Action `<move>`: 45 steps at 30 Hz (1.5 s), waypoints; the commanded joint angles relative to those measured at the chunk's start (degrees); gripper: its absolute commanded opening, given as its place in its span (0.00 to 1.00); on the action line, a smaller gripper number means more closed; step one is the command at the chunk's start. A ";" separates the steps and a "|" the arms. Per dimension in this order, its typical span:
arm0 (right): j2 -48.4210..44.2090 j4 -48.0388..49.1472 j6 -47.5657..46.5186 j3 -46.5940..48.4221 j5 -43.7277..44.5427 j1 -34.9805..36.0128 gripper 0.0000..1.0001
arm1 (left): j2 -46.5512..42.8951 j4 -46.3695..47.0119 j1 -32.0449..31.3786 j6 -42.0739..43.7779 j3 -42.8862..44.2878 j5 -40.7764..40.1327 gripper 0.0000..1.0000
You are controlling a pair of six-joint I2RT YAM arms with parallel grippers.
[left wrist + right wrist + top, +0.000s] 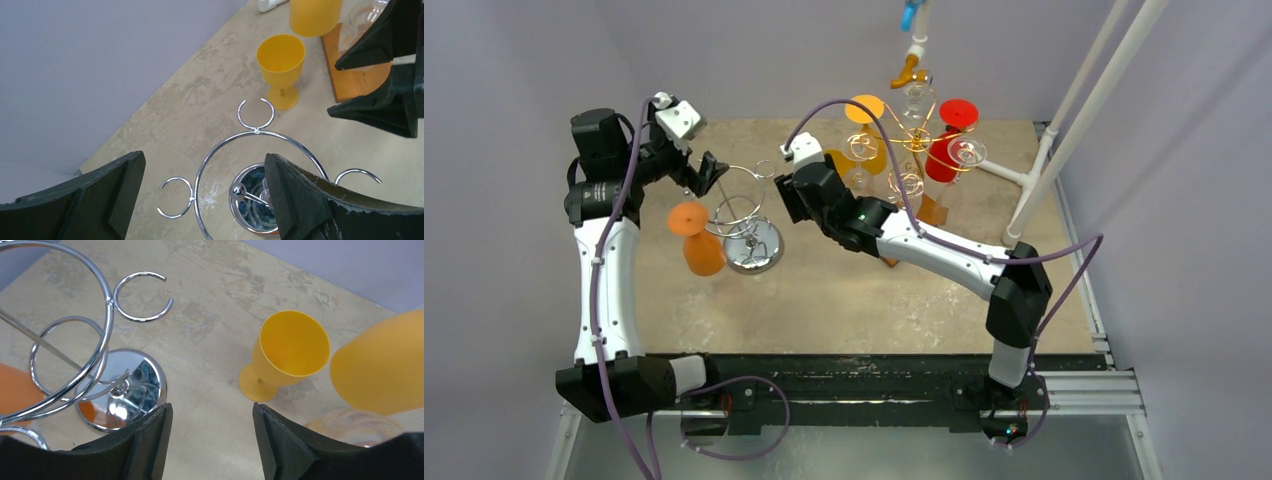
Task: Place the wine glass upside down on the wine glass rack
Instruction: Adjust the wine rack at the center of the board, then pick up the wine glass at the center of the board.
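An orange wine glass (pixel 696 238) hangs upside down, foot up, from a hook on the left side of the chrome wire rack (pixel 742 212). My left gripper (pixel 708 172) stands open just behind the glass and above the rack, touching nothing. In the left wrist view the left gripper (pixel 205 195) has nothing between its fingers, and the rack's ring (pixel 215 155) and mirrored base (pixel 247 207) lie below. My right gripper (pixel 784 196) is open and empty beside the rack's right side. In the right wrist view the right gripper (pixel 212 440) looks onto the rack (pixel 106 315) and part of the orange glass (pixel 15 390).
A yellow goblet (pixel 287 352) stands upright on the table right of the chrome rack. To the right of it a gold wire rack on a wooden base (pixel 914 150) carries several orange, red and clear glasses. White pipes (pixel 1074 120) rise at the back right corner. Grey walls close the left and back.
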 commanded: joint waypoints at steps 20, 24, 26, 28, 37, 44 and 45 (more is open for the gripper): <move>-2.65 21.02 1.48 -22.29 18.89 9.93 0.80 | -3.70 7.71 0.28 -14.19 2.62 -9.87 0.99; 1.42 29.94 2.42 -29.23 24.17 10.19 0.98 | -3.35 7.76 0.29 -14.66 2.73 -9.94 0.99; 3.84 43.16 -1.35 -34.05 26.31 10.17 0.99 | -3.25 7.46 0.25 -14.68 2.91 -9.98 0.99; 7.13 51.95 -0.91 -36.26 30.20 9.64 0.99 | -3.47 7.32 0.29 -14.31 2.89 -10.08 0.99; 23.13 91.36 -20.59 -36.02 37.63 8.83 0.99 | -3.99 8.96 0.31 -14.68 1.80 -10.35 1.00; 22.82 112.83 -36.85 -38.95 37.14 11.42 0.99 | -1.93 9.23 0.28 -16.41 4.49 -8.10 1.00; 21.16 113.25 -37.63 -40.27 36.88 12.74 0.99 | -1.58 9.65 0.29 -17.01 5.59 -7.67 1.00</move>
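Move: The gold rack's wooden base lies about 20 cm to the right of the right hand, some 4 cm farther out and 25 cm below. The standing yellow goblet is about 10 cm ahead, 5 cm right and 18 cm down; the silver rack's round base is about 11 cm left, level fore and aft, 25 cm down. From the left hand, the wooden base is roughly 33 cm right, 3 cm ahead and 34 cm below. Right hand sinks some 20 cm, edging right towards the wooden base, opening wide and levelling; left rises slightly. ##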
